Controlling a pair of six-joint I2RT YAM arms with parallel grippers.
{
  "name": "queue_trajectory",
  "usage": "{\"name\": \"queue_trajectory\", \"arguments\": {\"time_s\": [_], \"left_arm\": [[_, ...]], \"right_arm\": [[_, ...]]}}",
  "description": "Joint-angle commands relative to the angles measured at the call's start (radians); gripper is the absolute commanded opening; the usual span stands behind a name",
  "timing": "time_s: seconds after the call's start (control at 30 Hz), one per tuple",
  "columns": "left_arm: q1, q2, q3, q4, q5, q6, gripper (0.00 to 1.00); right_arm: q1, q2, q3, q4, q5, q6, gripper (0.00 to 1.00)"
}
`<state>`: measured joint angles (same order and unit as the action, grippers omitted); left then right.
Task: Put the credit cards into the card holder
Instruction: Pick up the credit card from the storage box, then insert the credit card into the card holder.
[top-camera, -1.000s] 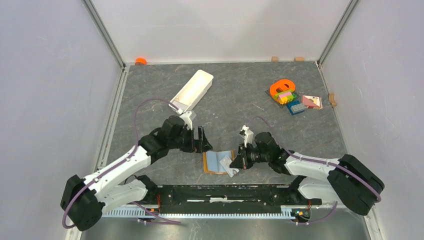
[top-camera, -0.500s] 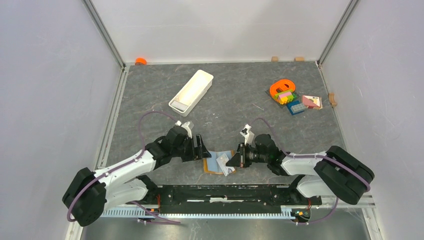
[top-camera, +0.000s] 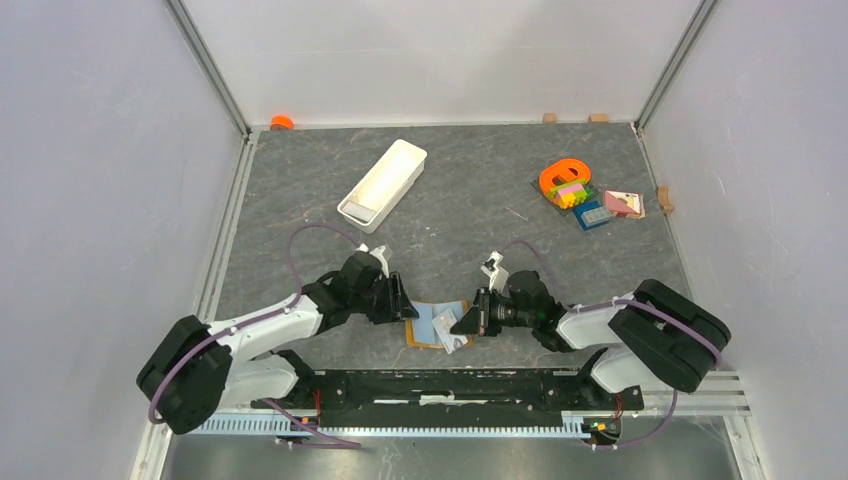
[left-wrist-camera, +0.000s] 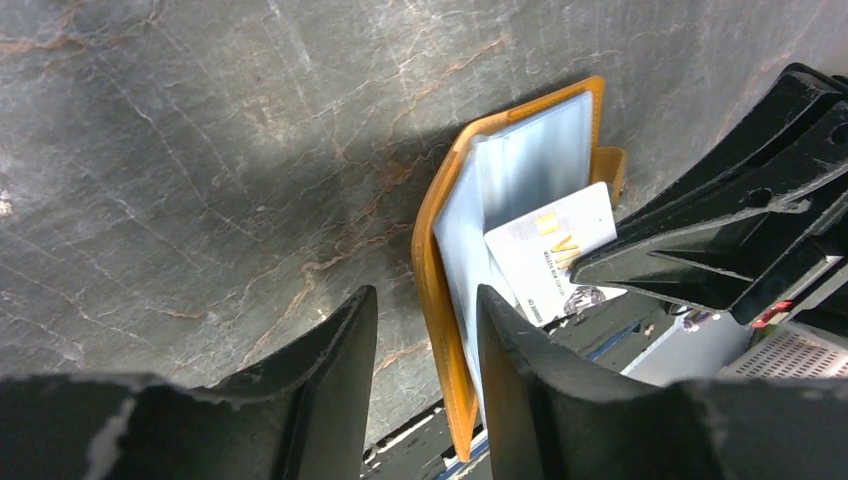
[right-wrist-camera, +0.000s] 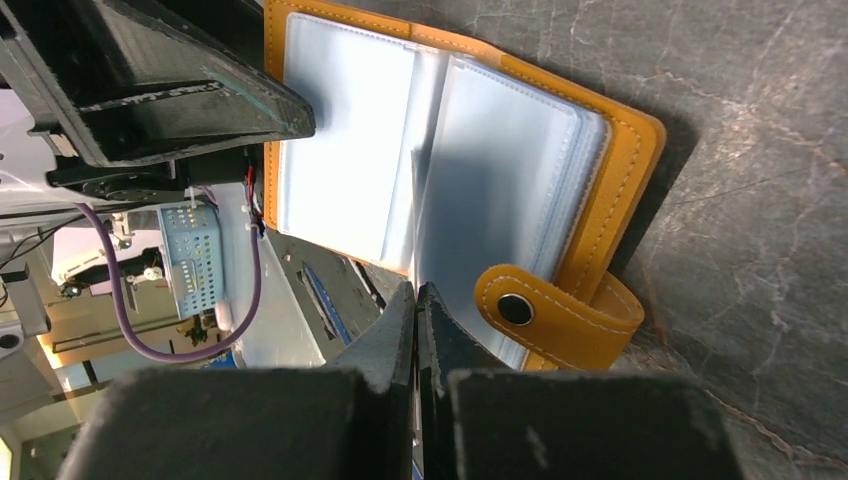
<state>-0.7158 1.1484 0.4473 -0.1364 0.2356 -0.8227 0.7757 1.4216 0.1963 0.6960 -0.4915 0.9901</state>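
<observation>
The orange-tan card holder (top-camera: 430, 322) lies open near the table's front edge, its pale blue-grey pockets (right-wrist-camera: 345, 140) facing up and its snap tab (right-wrist-camera: 530, 310) loose. My right gripper (top-camera: 460, 324) is shut on a white credit card (left-wrist-camera: 555, 255), seen edge-on in the right wrist view (right-wrist-camera: 414, 220), with its far end over the holder's pockets. My left gripper (left-wrist-camera: 425, 300) stands partly open, its two fingers astride the holder's left cover edge (left-wrist-camera: 432, 280); a gap shows on the outer side. From above, the left gripper (top-camera: 404, 303) sits at the holder's left end.
A long white tray (top-camera: 383, 183) lies at the back left. Orange, green, pink and blue toy pieces (top-camera: 580, 195) sit at the back right. A small orange object (top-camera: 281, 122) rests in the far left corner. The arms' black base rail (top-camera: 450, 385) runs just in front of the holder.
My left gripper came down to the holder's left edge, and its jaws narrowed. The right gripper shifted a little left with the card over the pockets.
</observation>
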Motion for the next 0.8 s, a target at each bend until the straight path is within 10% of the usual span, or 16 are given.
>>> {"name": "queue_trajectory", "arguments": {"time_s": [0.0, 0.33, 0.77], "left_arm": [[-0.007, 0.023, -0.018, 0.042, -0.003, -0.006, 0.44], [-0.007, 0.056, -0.037, 0.050, -0.014, 0.005, 0.21], [-0.007, 0.076, -0.073, 0.129, 0.012, -0.017, 0.17]], "right_arm": [[-0.003, 0.033, 0.002, 0.071, -0.002, 0.024, 0.00], [0.006, 0.117, 0.021, 0.146, -0.005, 0.060, 0.00], [0.033, 0.220, 0.048, 0.176, 0.055, 0.076, 0.00]]}}
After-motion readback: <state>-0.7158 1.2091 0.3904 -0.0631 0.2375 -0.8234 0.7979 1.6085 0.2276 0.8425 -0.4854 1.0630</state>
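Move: The open card holder's left edge lies just under my opened left fingers, about 1 cm back and 2 cm down; the holder's middle is some 6 cm to their right and 2 cm back. The credit card, already in my right fingers, is about 8 cm to the left hand's right and 3 cm back. From my right hand the holder's middle is about 4 cm left and 2 cm down, its closing strap roughly 3 cm ahead and 2 cm right. My left fingers close on the left edge of the card holder and pinch it as that hand sinks about 2.5 cm and settles there. Meanwhile my right hand, still gripping the credit card, lowers it about 1.5 cm and pushes a similar way left across the holder, against the clear sleeves near the middle, tipping only slightly. ##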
